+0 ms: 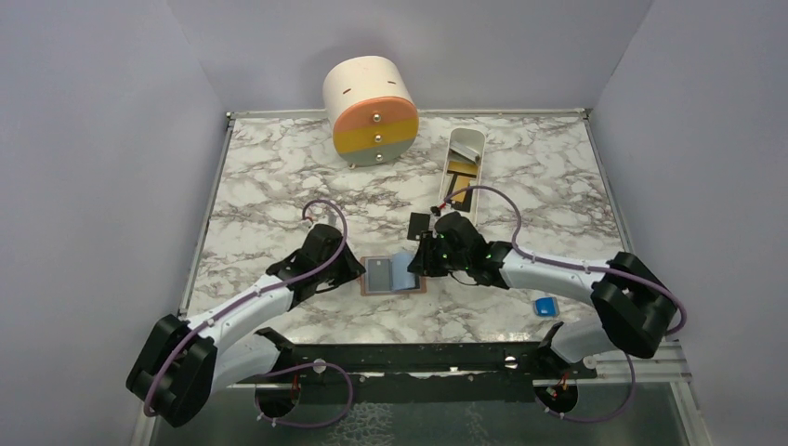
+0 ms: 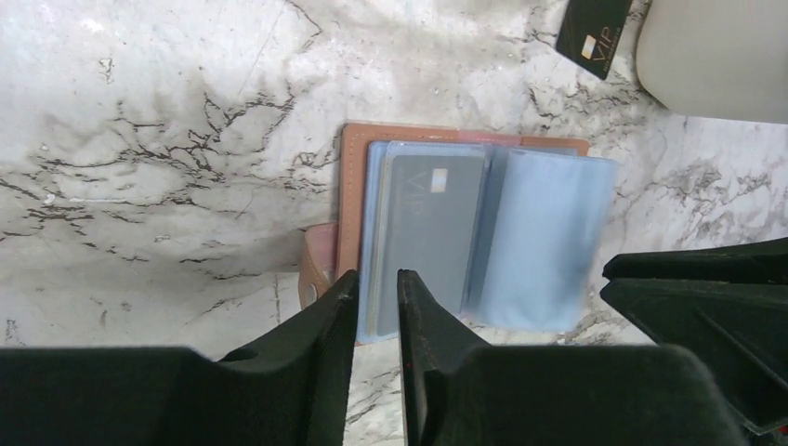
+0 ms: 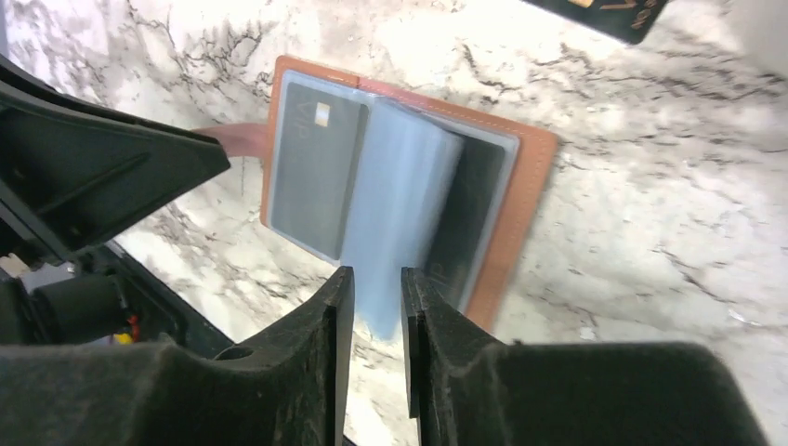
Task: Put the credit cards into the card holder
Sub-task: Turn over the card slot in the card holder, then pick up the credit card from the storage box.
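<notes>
The card holder (image 1: 369, 289) lies open on the marble, tan-brown rim (image 2: 351, 186) outside. A dark grey credit card (image 2: 427, 232) sits in its left pocket. A light-blue inner leaf (image 2: 544, 242) stands half raised and blurred. My left gripper (image 2: 377, 279) hovers at the holder's near left edge, its jaws a narrow gap apart with nothing pinched. From the other side my right gripper (image 3: 377, 279) is slightly open, and the blue leaf (image 3: 400, 214) shows just beyond its tips. Another black credit card (image 1: 419, 224) lies loose behind the holder.
A long white tray (image 1: 465, 163) holding more cards stands at the back right. A round cream drawer unit (image 1: 372, 111) sits at the back centre. A small blue block (image 1: 545, 306) lies by the right arm. The two grippers are close together over the holder.
</notes>
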You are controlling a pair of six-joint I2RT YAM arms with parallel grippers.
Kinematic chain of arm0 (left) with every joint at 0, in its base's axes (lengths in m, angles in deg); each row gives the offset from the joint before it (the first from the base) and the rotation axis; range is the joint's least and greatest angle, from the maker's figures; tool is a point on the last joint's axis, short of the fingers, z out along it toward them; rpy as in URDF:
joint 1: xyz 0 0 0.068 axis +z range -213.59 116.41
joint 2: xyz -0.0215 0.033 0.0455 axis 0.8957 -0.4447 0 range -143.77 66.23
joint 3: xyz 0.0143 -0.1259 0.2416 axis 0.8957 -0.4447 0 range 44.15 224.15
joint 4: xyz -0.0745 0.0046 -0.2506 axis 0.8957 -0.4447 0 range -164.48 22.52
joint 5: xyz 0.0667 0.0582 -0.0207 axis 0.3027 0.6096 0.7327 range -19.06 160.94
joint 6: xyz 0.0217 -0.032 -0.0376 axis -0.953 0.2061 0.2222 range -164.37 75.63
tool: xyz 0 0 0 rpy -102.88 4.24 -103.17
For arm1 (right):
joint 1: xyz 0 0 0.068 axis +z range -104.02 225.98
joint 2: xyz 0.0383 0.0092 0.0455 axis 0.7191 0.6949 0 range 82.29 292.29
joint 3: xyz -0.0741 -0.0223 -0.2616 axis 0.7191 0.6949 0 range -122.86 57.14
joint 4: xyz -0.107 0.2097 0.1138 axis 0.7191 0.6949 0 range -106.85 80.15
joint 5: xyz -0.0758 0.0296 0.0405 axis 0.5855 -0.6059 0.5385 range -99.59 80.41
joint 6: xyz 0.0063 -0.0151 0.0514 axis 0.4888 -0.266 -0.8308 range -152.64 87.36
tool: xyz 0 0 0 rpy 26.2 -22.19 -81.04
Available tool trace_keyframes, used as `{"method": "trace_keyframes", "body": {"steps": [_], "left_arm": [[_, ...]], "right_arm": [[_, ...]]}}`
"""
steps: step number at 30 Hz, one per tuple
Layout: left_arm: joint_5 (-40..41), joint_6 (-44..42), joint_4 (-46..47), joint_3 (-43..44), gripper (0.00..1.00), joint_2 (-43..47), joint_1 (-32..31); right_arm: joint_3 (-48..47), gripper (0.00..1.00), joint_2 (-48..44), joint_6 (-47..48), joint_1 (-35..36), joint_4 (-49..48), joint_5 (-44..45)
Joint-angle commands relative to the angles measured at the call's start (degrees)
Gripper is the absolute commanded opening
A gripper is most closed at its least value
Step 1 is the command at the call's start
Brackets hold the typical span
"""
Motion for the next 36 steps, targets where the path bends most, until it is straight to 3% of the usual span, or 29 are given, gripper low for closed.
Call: {"method": "trace_keyframes", "body": {"steps": [1, 5, 13, 20, 23, 26, 36], "left_arm": [[-0.4, -0.6, 3.3, 0.2, 0.28, 5.2, 0.3], [-1.4, 0.3, 6.3, -0.9, 0.38, 10.8, 0.4], [-5.8, -2.4, 6.7, 1.2, 0.52, 14.1, 0.5], [-6.3, -8.6, 1.1, 5.7, 0.68, 13.9, 0.5], [-6.1, -10.3, -0.4, 7.0, 0.78, 13.8, 0.5], [-6.3, -11.4, -1.4, 8.0, 0.79, 13.1, 0.5], [-4.0, -15.3, -5.3, 11.1, 0.79, 14.9, 0.6]], "right_arm": [[-1.6, 0.29, -5.2, 10.0, 0.4, 6.7, 6.8], [-7.4, 0.5, -7.2, 19.7, 0.2, 11.1, 10.4], [-20.7, 0.5, -1.2, 44.0, -2.8, 17.5, 17.5], [-31.3, 0.5, 6.7, 56.1, -15.4, 19.9, 16.7], [-32.8, 0.5, 9.6, 61.1, -19.9, 15.4, 17.2], [-34.6, 0.5, 13.6, 65.3, -23.5, 11.2, 17.1], [-43.9, 0.49, 30.3, 76.6, -25.6, 4.1, 23.5]]}}
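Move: The white stack of cards in the box, next in the right hand's path, stands some 34 cm ahead of that hand, about 15 cm to its right and nearly at its height. The half-turned blue card slot is beside the right fingertips, 2 cm to their left; the loose black card lies 12 cm ahead and 2 cm right, 3 cm lower. From the left hand the stack is some 33 cm ahead and 28 cm right. The blue card slot comes free of the right fingers as they open to about half and lift some 10 cm, then carry forward and right over the box, nearly 30 cm out in all. Near the white stack they sink again, the wrist swinging from pointing leftward to pointing ahead and still slanting down. The left hand rises 11 cm off the holder, tips up 20 degrees and opens wide. ##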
